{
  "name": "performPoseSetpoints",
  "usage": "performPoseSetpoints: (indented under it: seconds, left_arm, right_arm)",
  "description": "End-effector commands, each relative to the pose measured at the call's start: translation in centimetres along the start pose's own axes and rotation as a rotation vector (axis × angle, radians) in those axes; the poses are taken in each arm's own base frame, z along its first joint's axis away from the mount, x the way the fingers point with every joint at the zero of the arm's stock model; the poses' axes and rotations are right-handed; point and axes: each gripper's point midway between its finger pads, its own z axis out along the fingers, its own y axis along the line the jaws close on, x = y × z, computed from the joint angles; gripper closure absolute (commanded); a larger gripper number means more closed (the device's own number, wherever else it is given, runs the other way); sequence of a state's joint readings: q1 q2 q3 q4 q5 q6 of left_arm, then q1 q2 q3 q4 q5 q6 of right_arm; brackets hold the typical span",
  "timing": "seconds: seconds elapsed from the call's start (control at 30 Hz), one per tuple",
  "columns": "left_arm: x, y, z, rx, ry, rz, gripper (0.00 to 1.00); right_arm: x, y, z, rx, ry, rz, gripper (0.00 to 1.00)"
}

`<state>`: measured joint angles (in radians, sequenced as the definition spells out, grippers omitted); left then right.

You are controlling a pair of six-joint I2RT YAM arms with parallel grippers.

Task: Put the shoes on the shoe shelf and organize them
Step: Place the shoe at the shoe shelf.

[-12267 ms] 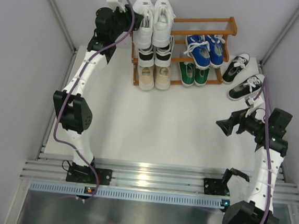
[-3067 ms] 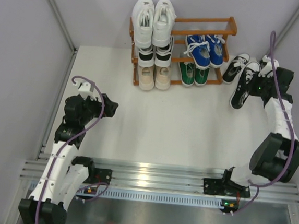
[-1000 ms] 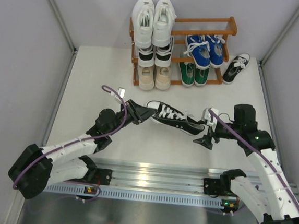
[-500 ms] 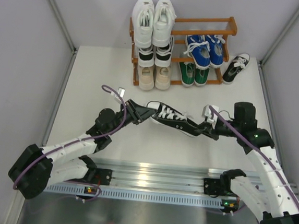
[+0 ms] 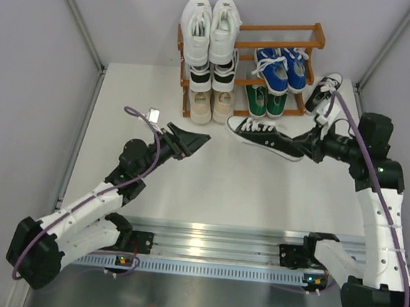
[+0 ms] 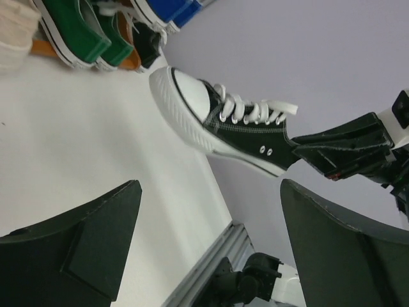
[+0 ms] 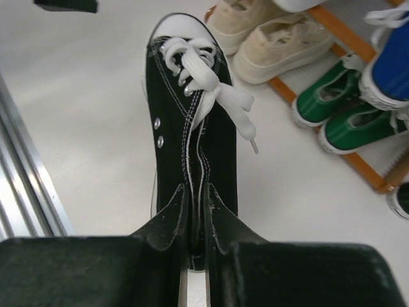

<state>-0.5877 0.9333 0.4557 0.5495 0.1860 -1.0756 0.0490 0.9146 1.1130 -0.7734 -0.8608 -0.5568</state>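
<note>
A black sneaker point(image 5: 264, 135) with white laces hangs in the air in front of the shoe shelf point(image 5: 280, 29), toe pointing left. My right gripper point(image 5: 304, 145) is shut on its heel. In the right wrist view the fingers pinch the heel collar point(image 7: 197, 224) and the sneaker point(image 7: 188, 115) stretches away from me. My left gripper point(image 5: 190, 139) is open and empty, left of the toe and apart from it. Its wrist view shows the sneaker point(image 6: 236, 131) beyond the wide-spread fingers point(image 6: 70, 249). A second black sneaker point(image 5: 324, 92) lies right of the shelf.
The shelf holds white shoes point(image 5: 211, 28) on top left, a black-and-white pair point(image 5: 212, 75) below, beige point(image 5: 213, 105) at the bottom, blue point(image 5: 281, 67) and green point(image 5: 266, 100) on the right. Grey walls close in both sides. A metal rail point(image 5: 197, 239) runs along the near edge.
My left gripper opened, let go of the sneaker's toe and drew back left. My right gripper closed on the heel and carried the sneaker up and right toward the shelf.
</note>
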Motion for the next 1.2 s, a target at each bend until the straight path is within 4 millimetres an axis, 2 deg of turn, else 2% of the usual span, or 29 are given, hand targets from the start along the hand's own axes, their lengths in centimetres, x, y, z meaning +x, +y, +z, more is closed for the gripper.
performPoseSetpoints:
  seconds: [0.0,0.03,0.1,0.13,0.2,0.4,0.57,0.63,0.73,0.77,0.83,0.87,0.97,1.17]
  left_arm:
    - [-3.3,-1.9,-1.1,-0.008,-0.055,0.186,0.05]
    - [-3.2,-1.0,-1.5,-0.057,-0.038,0.206,0.05]
    - [-4.7,-1.4,-2.4,-0.074,-0.064,0.282,0.04]
    - [-4.6,-0.7,-2.8,-0.105,-0.05,0.298,0.04]
    - [-5.4,-1.0,-3.6,-0.117,-0.065,0.346,0.04]
    - [-4.5,0.0,-4.7,-0.134,-0.039,0.364,0.03]
    - [-3.1,1.2,-4.6,-0.12,-0.004,0.319,0.03]
    - [-2.9,1.0,-4.4,-0.099,-0.007,0.298,0.03]
    - [-2.4,1.2,-4.1,-0.079,0.006,0.267,0.03]
    - [-1.8,1.6,-4.1,-0.075,0.023,0.255,0.03]
    - [-1.6,1.2,-3.8,-0.044,0.021,0.231,0.03]
    - [-1.2,1.7,-3.7,-0.048,0.036,0.21,0.03]
    - [-0.7,2.1,-3.2,-0.043,0.057,0.187,0.04]
    - [0.1,2.8,-3.2,-0.034,0.075,0.152,0.04]
  right_arm:
    - [-7.0,-3.1,-2.9,0.125,-0.155,-0.046,1.0]
    - [-7.7,-3.5,-3.1,0.143,-0.164,-0.052,1.0]
    - [-9.5,-4.9,-3.7,0.197,-0.19,-0.072,1.0]
    - [-10.2,-5.5,-3.9,0.219,-0.2,-0.079,1.0]
    - [-11.6,-6.7,-4.3,0.262,-0.218,-0.084,1.0]
    - [-16.1,-9.1,-5.6,0.333,-0.284,-0.125,1.0]
    - [-17.8,-9.4,-6.2,0.344,-0.311,-0.136,1.0]
    - [-17.8,-9.5,-6.1,0.343,-0.311,-0.129,1.0]
    - [-16.5,-9.3,-5.5,0.324,-0.29,-0.105,1.0]
    - [-15.0,-9.4,-4.8,0.314,-0.269,-0.081,1.0]
    - [-14.0,-9.1,-4.6,0.312,-0.254,-0.08,1.0]
    - [-13.1,-9.0,-4.3,0.31,-0.242,-0.069,1.0]
    - [-12.1,-8.9,-4.0,0.312,-0.226,-0.059,1.0]
    - [-12.0,-9.2,-4.0,0.324,-0.226,-0.056,1.0]
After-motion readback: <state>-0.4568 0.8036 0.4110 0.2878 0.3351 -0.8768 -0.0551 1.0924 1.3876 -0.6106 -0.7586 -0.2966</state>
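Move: The black shoe is already in the right hand, and the open right half of the top shelf lies some 34 cm ahead of that hand, 7 cm to its left and 6 cm higher. The blue shoes, one tier down, are about 33 cm ahead, 6 cm left and 7 cm lower; the white pair is roughly 34 cm ahead, 32 cm left and 7 cm higher. From the left hand that open spot lies around 32 cm ahead, 29 cm right and 9 cm higher. Up and forward towards the shelf goes the right hand, fingers still shut on the heel end of the black shoe, rising about 14 cm and reaching 7 while edging right and turning some 15 degrees clockwise; it then stops advancing and sinks 5 or 6 cm. The empty, open left hand swings up and to its left, away from the shoe, then sinks below its starting height. ##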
